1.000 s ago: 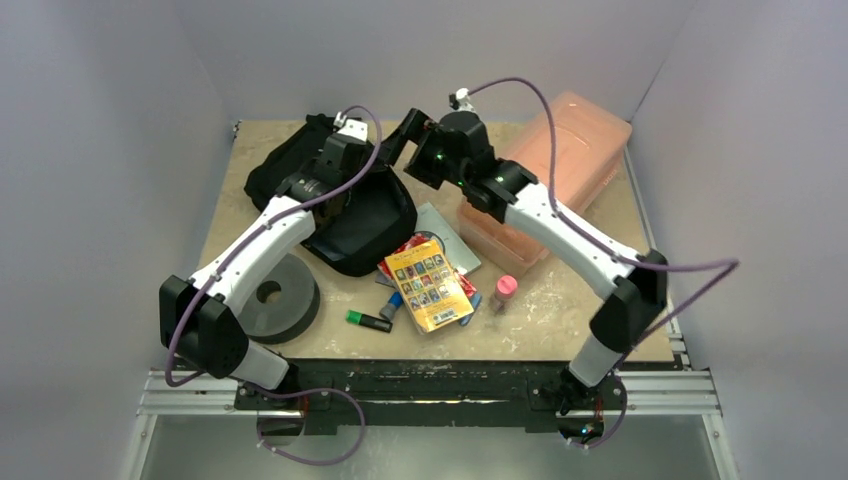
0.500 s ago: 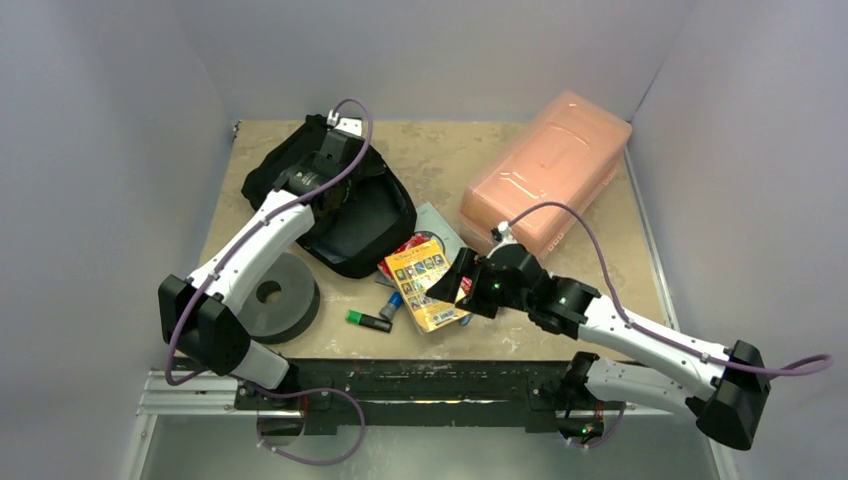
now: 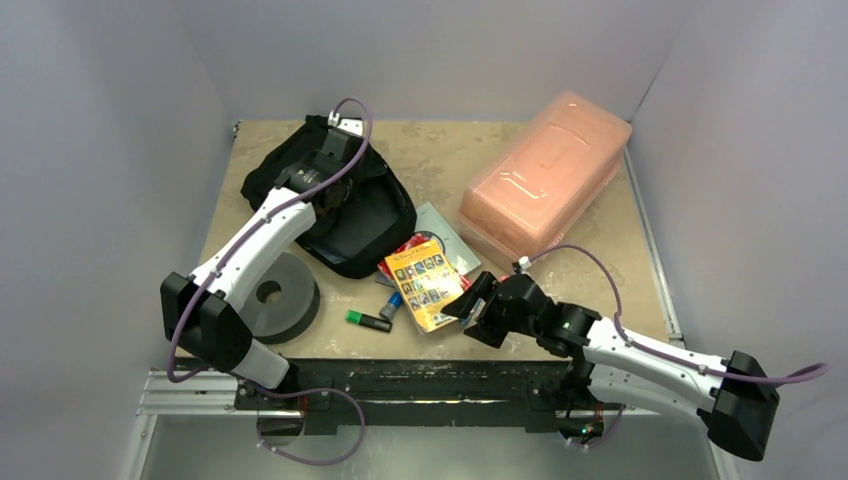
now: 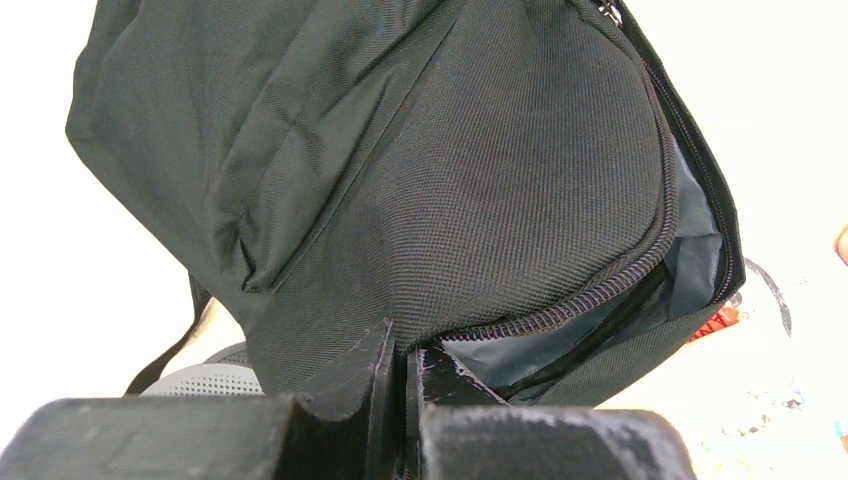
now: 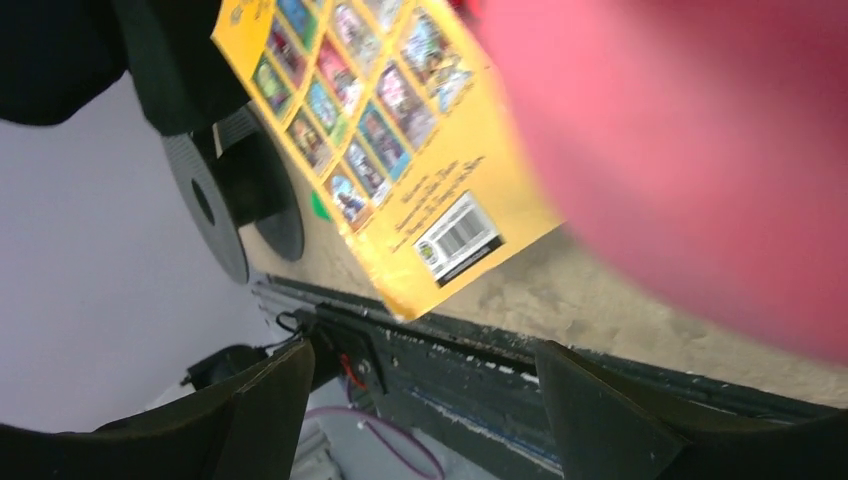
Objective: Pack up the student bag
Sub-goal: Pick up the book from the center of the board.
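Observation:
The student bag (image 3: 350, 205), a black backpack, lies at the back left with its main zip open, showing grey lining (image 4: 690, 260). My left gripper (image 3: 328, 196) (image 4: 405, 345) is shut on the bag's upper flap right at the zip edge, holding it up. My right gripper (image 3: 468, 308) (image 5: 422, 350) hangs low near the table's front edge, its jaws wide open with nothing between them. It sits just right of a yellow picture booklet (image 3: 428, 288) (image 5: 400, 150). A blurred pink-red shape (image 5: 700, 150) fills the upper right of the right wrist view.
A green highlighter (image 3: 368, 321) and a blue pen (image 3: 392, 303) lie left of the booklet, with a red packet (image 3: 412, 246) and a disc in a grey sleeve (image 3: 442, 232) behind it. A dark grey spool stands front left, a translucent pink box (image 3: 545, 175) back right.
My right arm has swung from the bag's opening at the back down to the front edge beside the yellow booklet. The left gripper has kept its hold on the flap.

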`<move>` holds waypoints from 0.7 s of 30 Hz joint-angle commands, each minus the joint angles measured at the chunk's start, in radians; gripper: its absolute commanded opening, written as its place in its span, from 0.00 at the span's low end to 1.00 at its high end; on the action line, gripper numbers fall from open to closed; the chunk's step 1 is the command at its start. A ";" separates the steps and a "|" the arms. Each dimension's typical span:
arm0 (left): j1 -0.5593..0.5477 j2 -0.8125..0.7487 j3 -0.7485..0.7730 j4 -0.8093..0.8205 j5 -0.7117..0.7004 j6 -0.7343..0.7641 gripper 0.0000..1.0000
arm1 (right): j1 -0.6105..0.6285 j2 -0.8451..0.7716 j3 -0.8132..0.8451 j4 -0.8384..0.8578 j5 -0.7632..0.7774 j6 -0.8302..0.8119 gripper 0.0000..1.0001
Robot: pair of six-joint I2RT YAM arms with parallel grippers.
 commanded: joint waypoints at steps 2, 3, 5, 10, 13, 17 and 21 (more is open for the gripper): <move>0.003 -0.053 0.019 0.032 0.018 -0.005 0.00 | 0.003 -0.032 -0.091 0.118 0.119 0.123 0.83; 0.002 -0.053 0.019 0.033 0.018 -0.005 0.00 | 0.003 -0.028 -0.104 0.130 0.140 0.131 0.83; 0.002 -0.053 0.020 0.032 0.018 -0.006 0.00 | 0.003 -0.019 -0.133 0.182 0.177 0.141 0.81; 0.002 -0.056 0.012 0.038 0.016 -0.004 0.00 | 0.003 0.029 -0.187 0.317 0.211 0.168 0.78; 0.002 -0.051 0.017 0.036 0.021 -0.004 0.00 | 0.003 0.049 -0.194 0.346 0.222 0.178 0.75; 0.003 -0.048 0.016 0.036 0.031 -0.005 0.00 | 0.003 0.071 -0.182 0.342 0.266 0.197 0.66; 0.002 -0.048 0.017 0.037 0.030 -0.004 0.00 | 0.003 0.110 -0.160 0.340 0.277 0.196 0.65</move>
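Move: The book lies about 7 cm ahead of the open right hand and 7 cm to its left, roughly 5 cm lower. The pink-capped bottle stands close on the other side, some 3 cm ahead and 7 cm right of the hand. The blue-capped bottle is about 3 cm ahead and 14 cm left of it. From the left hand, which still pinches the bag, the book is some 16 cm back, 19 cm right and 16 cm below. The right hand sinks about 4 cm and eases nearly as far forward, beside the pink-capped bottle, drifting slightly right at first while still closing in on the book's near right edge. On the way the wrist swings some 15 degrees clockwise, so the slanting fingers point more forward, and they narrow from nearly wide open to about two thirds open around that edge; whether they touch the book can't be seen. ##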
